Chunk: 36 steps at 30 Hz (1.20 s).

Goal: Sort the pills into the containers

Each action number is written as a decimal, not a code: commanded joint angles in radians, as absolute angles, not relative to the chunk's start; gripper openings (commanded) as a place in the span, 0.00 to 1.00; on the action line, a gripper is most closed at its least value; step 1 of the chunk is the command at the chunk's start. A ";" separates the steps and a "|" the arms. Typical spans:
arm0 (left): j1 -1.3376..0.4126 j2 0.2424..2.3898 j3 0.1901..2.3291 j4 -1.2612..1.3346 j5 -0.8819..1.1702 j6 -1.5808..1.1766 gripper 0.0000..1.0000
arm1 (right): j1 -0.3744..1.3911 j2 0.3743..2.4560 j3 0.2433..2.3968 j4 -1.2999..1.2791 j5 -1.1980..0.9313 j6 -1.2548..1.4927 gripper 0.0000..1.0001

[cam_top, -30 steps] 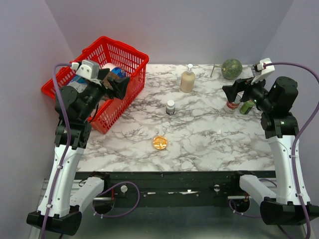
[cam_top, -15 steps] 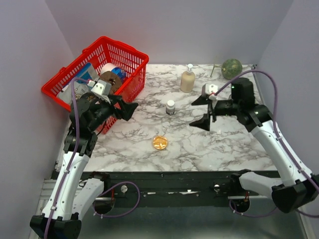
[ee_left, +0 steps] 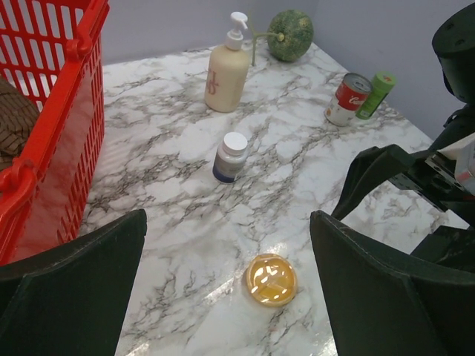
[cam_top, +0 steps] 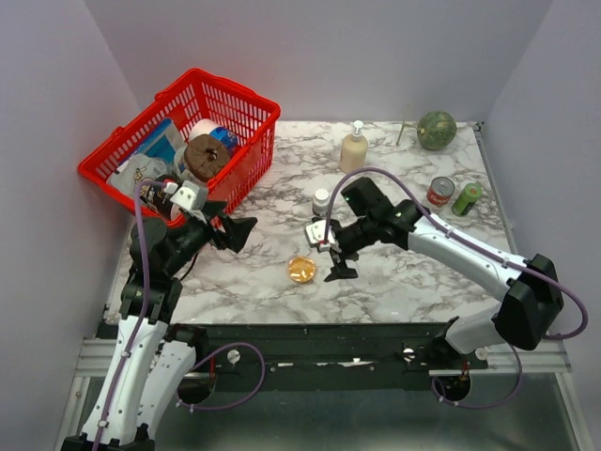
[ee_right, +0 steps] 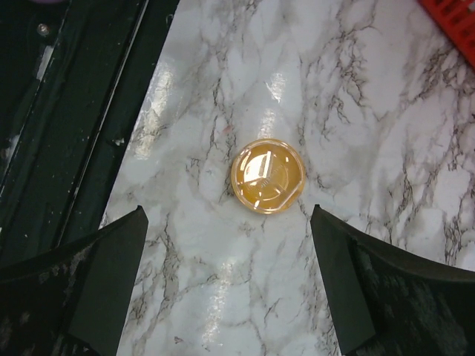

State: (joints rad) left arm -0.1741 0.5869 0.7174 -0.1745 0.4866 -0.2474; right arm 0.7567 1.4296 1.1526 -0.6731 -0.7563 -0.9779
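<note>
The pills show as an orange-amber mass (ee_right: 267, 175) inside a shallow clear round dish (cam_top: 301, 270) near the table's front middle; single pills cannot be told apart. The white pill bottle (cam_top: 321, 201), capped and upright, stands behind the dish. My right gripper (cam_top: 329, 252) is open just right of the dish, well above the table, holding nothing. In the right wrist view the dish lies ahead of the open right gripper (ee_right: 230, 289). My left gripper (cam_top: 237, 232) hovers open to the left of the dish. Its wrist view shows the dish (ee_left: 271, 279) and bottle (ee_left: 231, 156) between its spread fingers.
A red basket (cam_top: 242, 164) with several items stands at the back left. A beige pump bottle (cam_top: 354, 148) and a green melon (cam_top: 437, 130) stand at the back. A red-labelled can (cam_top: 439, 192) and a green bottle (cam_top: 467, 197) are at the right. The table's front edge (ee_right: 126, 141) is near the dish.
The right arm swung from the far right by the can to the table's middle and came down beside the dish. The left gripper moved from the basket out over the table. Both stayed open.
</note>
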 commanded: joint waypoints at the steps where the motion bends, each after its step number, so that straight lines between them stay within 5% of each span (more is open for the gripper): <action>1: -0.172 0.539 0.657 -0.149 0.448 -0.170 0.99 | 0.816 1.479 1.140 -0.612 -0.677 -1.035 1.00; 22: -0.173 0.351 0.499 -0.049 0.370 -0.123 0.99 | 0.904 1.718 1.123 -0.350 -0.482 -0.753 1.00; 36: -0.173 0.341 0.488 -0.040 0.370 -0.117 0.99 | 0.908 1.839 1.173 -0.356 -0.377 -0.845 1.00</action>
State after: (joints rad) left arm -0.1741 0.3553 0.4992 -0.0792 0.3885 -0.1387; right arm 0.8978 1.8042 1.1328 -0.3527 -0.4232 -0.8059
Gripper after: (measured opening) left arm 0.988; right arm 0.997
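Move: The low round amber container lies about 6 cm to the right hand's left and 4 cm ahead, some 15 cm below. The white-capped pill bottle stands roughly 15 cm farther out than the container and 4 cm to its right; the lotion bottle is about 29 cm ahead of the right hand and 7 cm to its right. From the left hand, the container is around 11 cm right, 1 cm ahead and 28 cm below. Down by some 13 cm, with about 4 cm each to the left and forward, the right hand sinks over the amber container, its fingers still wide open and aimed to either side of it. Its wrist steepens the fingers by roughly 15 degrees and swings slightly clockwise. The open, empty left hand settles about 3 cm lower and tips up a little. ##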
